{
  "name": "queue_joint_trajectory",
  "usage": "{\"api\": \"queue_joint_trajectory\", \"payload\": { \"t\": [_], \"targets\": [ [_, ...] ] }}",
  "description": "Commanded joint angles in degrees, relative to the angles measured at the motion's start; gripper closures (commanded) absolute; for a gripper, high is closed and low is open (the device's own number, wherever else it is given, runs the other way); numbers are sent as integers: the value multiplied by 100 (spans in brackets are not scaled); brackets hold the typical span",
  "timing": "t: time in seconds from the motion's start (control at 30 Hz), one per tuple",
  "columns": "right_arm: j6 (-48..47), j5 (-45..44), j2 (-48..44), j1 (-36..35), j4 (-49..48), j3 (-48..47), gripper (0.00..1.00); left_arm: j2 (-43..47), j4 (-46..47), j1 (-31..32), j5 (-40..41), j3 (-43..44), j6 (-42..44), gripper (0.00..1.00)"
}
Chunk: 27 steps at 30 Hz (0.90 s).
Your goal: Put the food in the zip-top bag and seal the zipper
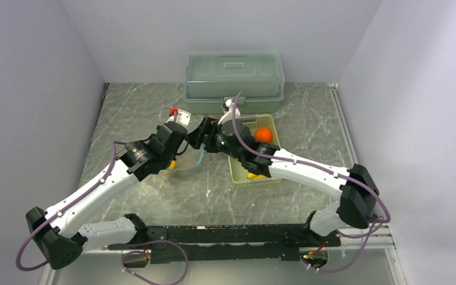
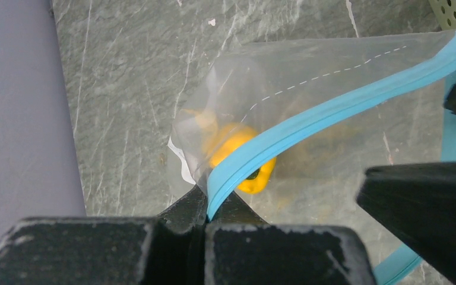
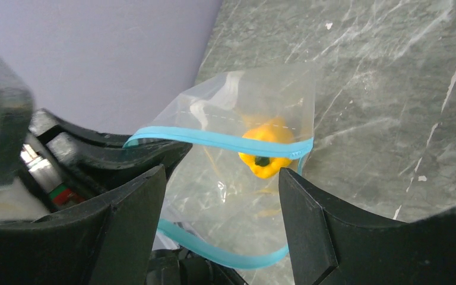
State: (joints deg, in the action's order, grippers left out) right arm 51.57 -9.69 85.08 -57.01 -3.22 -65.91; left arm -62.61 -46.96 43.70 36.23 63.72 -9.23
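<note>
The clear zip-top bag (image 2: 309,65) hangs over the marble table with its mouth open. My left gripper (image 2: 208,208) is shut on one end of the teal zipper (image 2: 332,107). A yellow pepper (image 3: 279,166) lies inside the bag, behind the zipper (image 3: 214,139). Just above the bag's open mouth, my right gripper (image 3: 222,178) is open with nothing between its fingers (image 2: 427,214). In the top view both wrists meet over the bag (image 1: 187,165). An orange ball (image 1: 263,135) sits in the pale green basket (image 1: 255,180), and something yellow (image 1: 253,175) shows under the right arm there.
A large translucent green lidded box (image 1: 234,74) stands at the back, right behind the basket. Grey walls close in the table on the left, right and rear. The right forearm crosses over the basket.
</note>
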Motion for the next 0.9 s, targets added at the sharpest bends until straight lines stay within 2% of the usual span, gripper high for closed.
{"api": "queue_joint_trajectory", "payload": {
  "t": [0.0,0.27,0.5,0.67,0.87],
  "targets": [
    [-257,-207,-543,-28,-5,92,27,109,178,24,17,85,-51,99],
    [-520,-542,-1390,-22,290,602,27,68,151,21,30,95,-49,99],
    [-996,-1128,-2024,74,1310,670,27,94,154,23,34,80,-58,99],
    [-1498,-1078,-2254,506,1790,722,27,113,181,24,34,54,-43,99],
    [-1977,-482,-2000,1327,2528,557,26,62,175,24,7,69,-39,99]
  ]
}}
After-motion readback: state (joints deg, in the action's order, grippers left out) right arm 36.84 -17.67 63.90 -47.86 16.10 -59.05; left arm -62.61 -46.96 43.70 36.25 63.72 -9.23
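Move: The food tray's middle is about 21 cm to the right hand's right, 5 cm ahead and 20 cm lower. In it the avocado lies some 15 cm right and 7 cm ahead, the green cabbage 23 cm right and 2 cm ahead, the orange 25 cm right and 9 cm ahead. The yellow pepper in the bag is 11 cm left, 3 cm back. From the left hand, the tray is 28 cm right, 5 cm ahead, 17 cm below. The empty right hand, fingers still wide open, leaves the bag's mouth and swings about 15 cm to the right towards the food tray, arcing some 4 cm up and a little back before it sinks again and edges forward, while its wrist turns roughly 20 degrees, clockwise and with its left side dipping. The left hand stays put with its fingers shut, still pinching the zipper corner and holding the bag up. ##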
